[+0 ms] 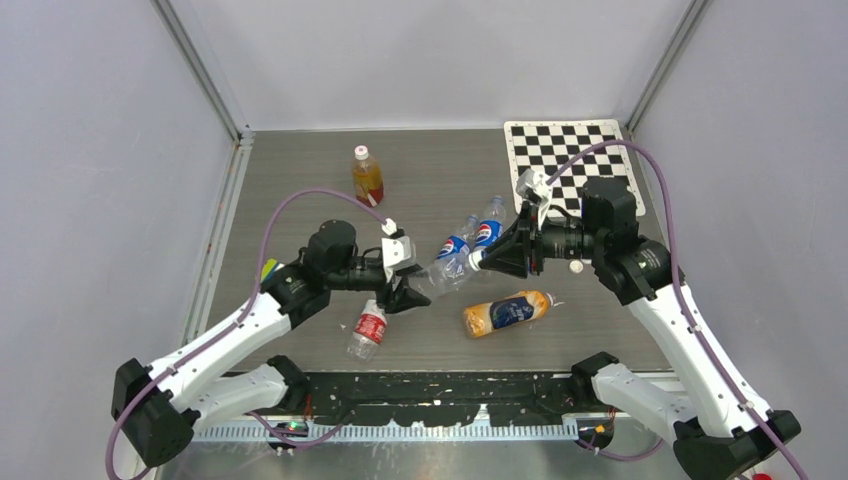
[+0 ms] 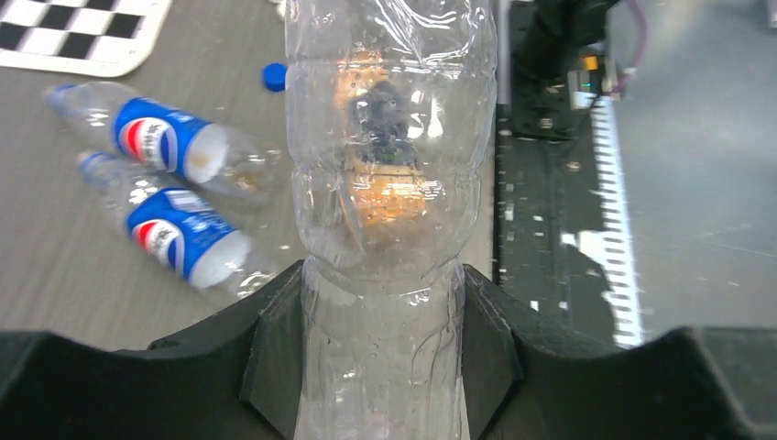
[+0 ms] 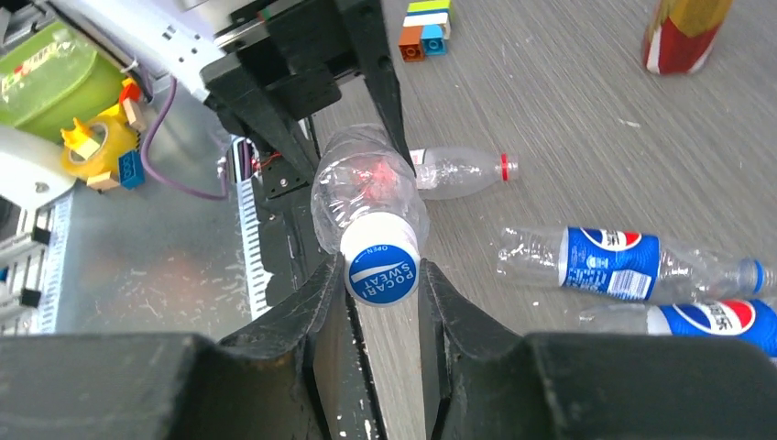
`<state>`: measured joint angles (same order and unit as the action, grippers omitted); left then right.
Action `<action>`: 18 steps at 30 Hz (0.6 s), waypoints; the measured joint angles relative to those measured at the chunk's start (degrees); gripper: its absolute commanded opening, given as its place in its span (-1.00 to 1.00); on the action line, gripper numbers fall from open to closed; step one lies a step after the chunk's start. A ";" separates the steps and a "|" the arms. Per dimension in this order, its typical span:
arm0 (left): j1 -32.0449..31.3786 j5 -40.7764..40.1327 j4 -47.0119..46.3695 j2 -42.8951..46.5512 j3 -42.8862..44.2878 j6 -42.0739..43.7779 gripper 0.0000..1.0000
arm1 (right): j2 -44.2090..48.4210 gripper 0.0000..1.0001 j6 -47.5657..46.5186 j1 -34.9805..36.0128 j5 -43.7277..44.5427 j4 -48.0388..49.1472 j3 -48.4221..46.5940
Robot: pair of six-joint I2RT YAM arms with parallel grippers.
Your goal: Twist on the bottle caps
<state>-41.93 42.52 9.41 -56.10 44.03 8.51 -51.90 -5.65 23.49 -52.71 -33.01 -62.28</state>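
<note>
A clear, label-free bottle (image 1: 440, 272) hangs tilted, cap end higher, above the table between my two arms. My left gripper (image 2: 383, 302) is shut on its body (image 2: 389, 137), one finger on each side. A bottle cap (image 3: 382, 272), white with a blue printed top, sits on the bottle's neck. My right gripper (image 3: 382, 278) is shut on that cap, both fingers touching its rim. A loose blue cap (image 2: 274, 77) and a loose white cap (image 1: 575, 266) lie on the table.
Two blue-labelled bottles (image 1: 455, 245) (image 1: 488, 232) lie behind the held one. An orange drink bottle (image 1: 508, 311) lies in front, a red-labelled one (image 1: 369, 328) under my left gripper. An amber bottle (image 1: 367, 177) stands at the back. A checkerboard (image 1: 570, 160) lies back right.
</note>
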 measured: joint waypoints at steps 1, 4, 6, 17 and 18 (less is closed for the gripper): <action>-0.33 -2.05 0.11 0.42 0.00 0.98 -1.00 | -0.57 -0.99 1.92 0.02 1.11 0.02 -0.22; -2.95 -10.29 0.74 1.88 -0.04 4.52 -1.00 | -1.53 -0.99 9.81 0.00 4.55 0.72 -0.26; -6.16 -17.97 0.22 3.08 -0.50 7.54 -1.00 | -1.55 -0.99 16.65 -0.07 7.10 1.62 0.00; -26.18 -61.59 -21.44 3.91 -12.57 39.17 -1.00 | -0.72 -0.99 62.71 0.11 22.64 -2.32 4.17; -27.23 -64.11 -24.09 3.13 -13.49 42.10 -1.00 | -0.70 -0.94 66.05 0.15 23.71 -2.45 4.63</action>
<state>-69.17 -21.58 -14.68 -52.97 30.55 50.61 -52.60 60.40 23.64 -28.99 -35.46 -57.65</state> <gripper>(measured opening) 0.548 0.358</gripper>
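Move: The white cap, already pinched in the right fingers on the clear bottle's mouth, lies about 11 cm right, 2 ahead and 6 above the left hand. From that hand, the nearer Pepsi bottle is some 18 ahead, 8 right, 19 below; the orange bottle is 3 ahead, 21 right, 18 below. The clear bottle's middle is 7 cm left, 1 back and 3 below the right hand; the other Pepsi bottle is 20 ahead, 6 right, 25 below. Still pinching the cap, the right fingers roll it top-forward against the clear bottle, which the left fingers keep gripped and roll top-backward: about 60 degrees each, clockwise for the cap seen from its own end. The left hand travels about 5.5 cm forward; the right goes down and forward about as far, the fingers of both swinging forward. ##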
